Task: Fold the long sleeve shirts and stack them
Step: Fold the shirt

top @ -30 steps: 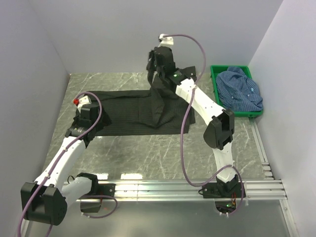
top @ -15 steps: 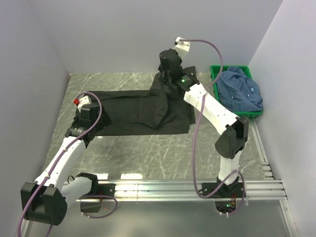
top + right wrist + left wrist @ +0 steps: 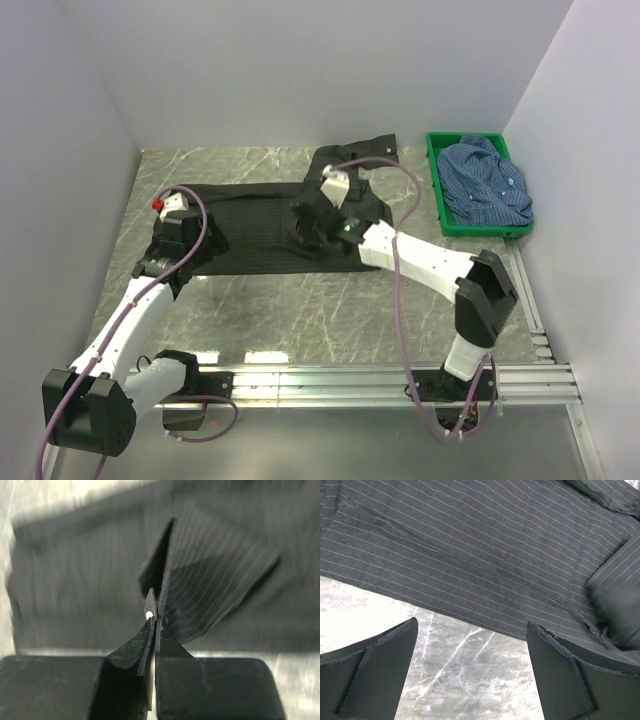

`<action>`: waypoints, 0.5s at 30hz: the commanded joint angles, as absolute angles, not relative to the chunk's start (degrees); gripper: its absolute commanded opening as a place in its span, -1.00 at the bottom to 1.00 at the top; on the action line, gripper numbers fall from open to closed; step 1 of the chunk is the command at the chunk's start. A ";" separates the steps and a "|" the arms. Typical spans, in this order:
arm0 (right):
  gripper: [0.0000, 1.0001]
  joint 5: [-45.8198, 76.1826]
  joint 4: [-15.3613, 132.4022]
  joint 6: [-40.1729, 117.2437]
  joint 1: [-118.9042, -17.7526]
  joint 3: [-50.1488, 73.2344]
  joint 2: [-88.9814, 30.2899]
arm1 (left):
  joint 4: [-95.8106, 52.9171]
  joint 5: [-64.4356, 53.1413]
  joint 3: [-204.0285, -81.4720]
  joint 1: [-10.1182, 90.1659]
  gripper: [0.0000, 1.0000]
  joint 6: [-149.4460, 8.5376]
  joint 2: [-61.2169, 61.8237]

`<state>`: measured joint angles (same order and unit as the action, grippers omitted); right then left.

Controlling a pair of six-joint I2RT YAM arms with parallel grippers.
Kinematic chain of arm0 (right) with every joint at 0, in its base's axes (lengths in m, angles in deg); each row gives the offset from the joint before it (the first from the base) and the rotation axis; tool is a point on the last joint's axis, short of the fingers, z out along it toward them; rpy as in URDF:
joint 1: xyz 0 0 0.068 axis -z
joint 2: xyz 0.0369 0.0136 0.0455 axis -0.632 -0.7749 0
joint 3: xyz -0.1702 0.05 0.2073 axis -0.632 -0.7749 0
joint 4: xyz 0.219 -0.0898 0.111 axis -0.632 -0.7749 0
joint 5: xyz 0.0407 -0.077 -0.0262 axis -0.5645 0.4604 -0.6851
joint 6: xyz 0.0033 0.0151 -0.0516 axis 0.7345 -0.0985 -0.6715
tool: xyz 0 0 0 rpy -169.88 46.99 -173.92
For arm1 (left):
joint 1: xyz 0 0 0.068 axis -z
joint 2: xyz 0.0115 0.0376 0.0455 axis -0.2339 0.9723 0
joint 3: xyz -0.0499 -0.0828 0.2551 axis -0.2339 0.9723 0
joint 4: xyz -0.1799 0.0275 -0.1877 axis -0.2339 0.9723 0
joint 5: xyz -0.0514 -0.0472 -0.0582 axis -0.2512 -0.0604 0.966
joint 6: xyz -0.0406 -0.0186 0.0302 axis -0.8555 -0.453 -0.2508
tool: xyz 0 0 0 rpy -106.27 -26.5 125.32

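The black long sleeve shirt (image 3: 250, 225) lies spread across the middle of the table, with a loose part (image 3: 372, 150) trailing toward the back wall. My right gripper (image 3: 303, 228) hangs over its middle, shut on a raised fold of the striped cloth (image 3: 210, 575); in the right wrist view the gripper (image 3: 156, 617) pinches that fold between its tips. My left gripper (image 3: 185, 250) sits at the shirt's left end. In the left wrist view this gripper (image 3: 471, 625) is open over bare marble, just short of the hem (image 3: 470, 545). The blue long sleeve shirt (image 3: 487, 180) lies crumpled in the crate.
The green crate (image 3: 437, 185) stands at the back right against the side wall. Walls close in the left, back and right sides. A metal rail (image 3: 400, 385) runs along the near edge by the arm bases.
My right arm swung from the back wall forward, carrying the held cloth over the middle of the black shirt. The left arm has not moved.
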<state>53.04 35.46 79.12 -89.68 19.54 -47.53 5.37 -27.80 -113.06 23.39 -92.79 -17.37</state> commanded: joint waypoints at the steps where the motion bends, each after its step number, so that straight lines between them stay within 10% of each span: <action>1: -0.97 49.64 35.83 83.14 -92.37 15.12 -40.03 | 4.65 -24.64 -114.26 23.19 0.91 -93.42 -17.62; 9: 0.18 47.51 32.23 73.39 -92.82 7.54 -30.72 | 9.64 -17.51 -122.60 28.63 0.89 -99.56 -11.04; 15: 0.27 45.95 29.93 69.87 -85.11 -0.87 -22.46 | 12.83 -17.52 -130.43 35.84 0.84 -110.10 0.29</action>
<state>46.26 31.67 72.56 -89.51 3.61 -26.26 10.50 -19.25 -127.38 33.95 -102.97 -3.25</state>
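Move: The right hand, shut on the sleeve's end, is bringing it to the shirt's near edge, about 18 cm below, roughly 3 cm back and 2 cm to the left. From that hand, the shirt's right end lies some 19 cm right and 7 cm ahead, the far sleeve about 26 cm ahead and 10 cm right, both on the table. From the open left hand, the held sleeve is about 26 cm right, 8 cm ahead and 10 cm lower. The right fingers let go of the sleeve's end, opening to over half as the hand finishes its swing back towards the base, about 7 cm; the empty hand then drifts right some 6 cm and rises slightly. The left hand, still open and touching nothing, speeds rightwards about 10 cm over the shirt towards the sleeve, rolling its right side down and turning a little clockwise. ##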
